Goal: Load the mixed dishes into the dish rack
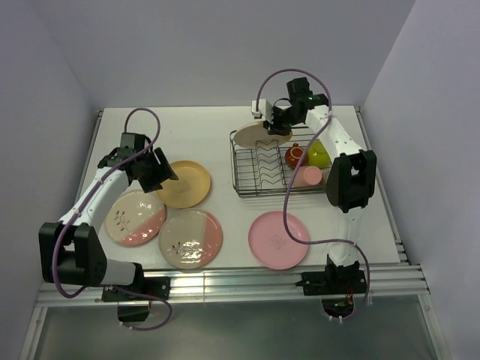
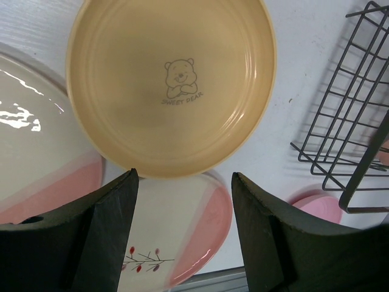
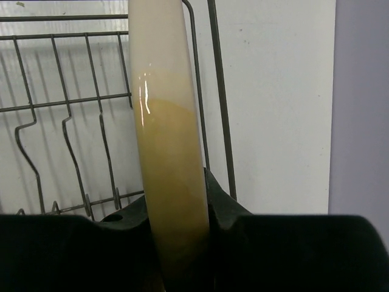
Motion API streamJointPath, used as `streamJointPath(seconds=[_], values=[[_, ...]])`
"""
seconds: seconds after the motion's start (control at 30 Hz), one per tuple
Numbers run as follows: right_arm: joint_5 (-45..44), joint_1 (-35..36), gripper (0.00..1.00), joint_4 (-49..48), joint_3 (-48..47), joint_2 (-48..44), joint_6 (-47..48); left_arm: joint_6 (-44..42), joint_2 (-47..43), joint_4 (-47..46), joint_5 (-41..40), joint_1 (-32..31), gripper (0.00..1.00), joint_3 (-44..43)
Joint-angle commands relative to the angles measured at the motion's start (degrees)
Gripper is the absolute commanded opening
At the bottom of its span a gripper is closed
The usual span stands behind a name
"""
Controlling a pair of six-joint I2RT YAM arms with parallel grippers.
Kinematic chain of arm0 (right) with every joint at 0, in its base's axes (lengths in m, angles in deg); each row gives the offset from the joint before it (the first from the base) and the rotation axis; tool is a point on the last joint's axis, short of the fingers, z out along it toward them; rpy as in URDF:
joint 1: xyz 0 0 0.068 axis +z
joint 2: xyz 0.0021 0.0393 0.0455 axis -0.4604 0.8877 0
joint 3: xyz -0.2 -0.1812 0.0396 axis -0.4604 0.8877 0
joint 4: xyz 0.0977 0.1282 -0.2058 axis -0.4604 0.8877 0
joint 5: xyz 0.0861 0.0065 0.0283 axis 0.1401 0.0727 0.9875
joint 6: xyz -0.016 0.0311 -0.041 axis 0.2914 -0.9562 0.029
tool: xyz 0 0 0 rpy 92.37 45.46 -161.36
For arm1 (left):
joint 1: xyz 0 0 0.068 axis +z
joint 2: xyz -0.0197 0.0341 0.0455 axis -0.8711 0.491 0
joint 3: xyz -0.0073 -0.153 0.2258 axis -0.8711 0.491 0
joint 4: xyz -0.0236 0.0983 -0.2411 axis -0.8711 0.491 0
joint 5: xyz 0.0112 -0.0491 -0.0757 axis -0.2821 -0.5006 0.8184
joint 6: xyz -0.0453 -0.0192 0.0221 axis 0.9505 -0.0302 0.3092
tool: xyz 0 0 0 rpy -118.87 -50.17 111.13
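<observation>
My right gripper [image 1: 274, 124] is shut on the rim of a cream-and-yellow plate [image 1: 259, 136], held tilted over the far-left corner of the dish rack [image 1: 247, 181]. In the right wrist view the plate [image 3: 167, 134] stands edge-on between my fingers, over the rack wires [image 3: 67, 103]. The dark red mug [image 1: 294, 156], lime-yellow bowl [image 1: 318, 154] and salmon-pink tumbler [image 1: 310, 175] sit in the rack's right side. My left gripper [image 1: 166, 174] is open above the near edge of the yellow-orange plate [image 1: 184, 184], which shows a bear print in the left wrist view [image 2: 170, 85].
Two cream-and-pink sprig plates [image 1: 135, 217] [image 1: 190, 238] lie front left, one under my left gripper [image 2: 182, 237]. A pink plate [image 1: 278, 238] lies in front of the rack. Walls close the table on three sides.
</observation>
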Motion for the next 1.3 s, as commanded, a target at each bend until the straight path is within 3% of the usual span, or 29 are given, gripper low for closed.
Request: streamJointPath(seconds=[0.0, 0.07, 0.17, 0.2, 0.23, 0.27, 0.5, 0.6, 0.77, 0.9, 1.0, 1.03, 1.1, 1.17, 1.27], values=[[1.29, -0.43, 0.28, -5.9, -2.07, 2.14, -1.83, 0.44, -2.56, -1.57, 0.55, 1.16, 0.69, 1.1], [0.85, -0.52, 0.31, -7.04, -1.9, 2.32, -2.44, 0.62, -2.73, -1.74, 0.72, 1.77, 0.69, 1.63], [-0.2, -0.78, 0.44, -9.15, -1.46, 2.32, -4.02, 0.8, -2.82, -1.74, 0.99, 2.21, 0.69, 2.24], [-0.46, -0.87, 0.58, -9.41, -1.28, 2.32, -4.46, 0.8, -2.82, -1.83, 0.64, 2.3, 0.68, 2.42], [-0.29, -0.95, 0.89, -9.76, -1.37, 2.41, -4.64, 0.8, -2.82, -1.74, 0.46, 2.39, 0.69, 2.51], [0.06, -1.13, 0.99, -10.03, -1.28, 2.24, -5.16, 0.8, -2.82, -1.74, 0.2, 2.65, 0.69, 2.59], [3.57, -1.22, 1.0, -21.0, 6.26, -5.47, -14.47, 0.71, -1.86, -2.27, 0.02, 5.38, 0.69, -0.04], [6.47, -0.78, 1.0, -28.28, 11.53, -10.41, -19.74, -0.34, -1.33, -2.01, -2.26, 5.56, 0.69, -2.76], [9.63, 0.27, 1.0, -29.98, 14.62, -17.17, -25.81, -0.35, 0.08, -0.51, -7.52, 5.56, 0.7, -4.96], [6.84, 1.5, 1.0, -35.15, 18.92, -22.45, -33.27, -0.17, -0.54, 1.5, -13.67, 5.64, 0.69, -3.65], [1.84, 4.13, 1.0, -42.0, 22.96, -26.84, -44.85, 0.35, -1.68, 4.75, -18.34, 7.74, 0.69, -1.11], [-2.1, 5.1, 1.0, -46.63, 25.5, -27.99, -53.85, 0.27, -2.72, 5.37, -18.26, 10.1, 0.68, -0.23], [-5.55, 7.83, 1.0, -49.66, 27.8, -31.33, -62.69, -0.25, -4.05, 6.86, -17.48, 10.91, 0.66, 2.41], [-4.25, 10.19, 1.0, -46.96, 27.64, -32.56, -70.27, -0.52, -6.94, 8.18, -16.94, 11.27, 0.66, 4.87], [-12.04, 20.11, 1.0, -32.4, 19.75, -29.51, -77.75, 0.26, -11.43, 10.2, -16.24, 11.36, 0.66, 4.88]])
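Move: Still between the right fingers, the cream-and-yellow plate has its middle about 5 cm to that hand's left and 6 cm lower, at the rack's rear left; the orange mug is 6 cm back and 6 cm right, the green bowl 5 cm back and 13 cm right. From the left hand, the leftmost cream-and-pink plate lies some 9 cm back, 10 cm left and 12 cm below; the yellow plate is 2 cm ahead, 5 cm right, and the front cream-and-pink plate 16 cm back, 8 cm right. Opening wide, the right fingers let go of the plate in the rack as the hand slips about 3 cm forward, then rises some 17 cm and swings back and left off the rack, its left side rolling up some 40 degrees. The left hand, still open and touching nothing, goes about 11 cm left, late also back and slightly down, from beside the yellow plate to above the leftmost cream-and-pink plate, turning some 20 degrees counter-clockwise. ##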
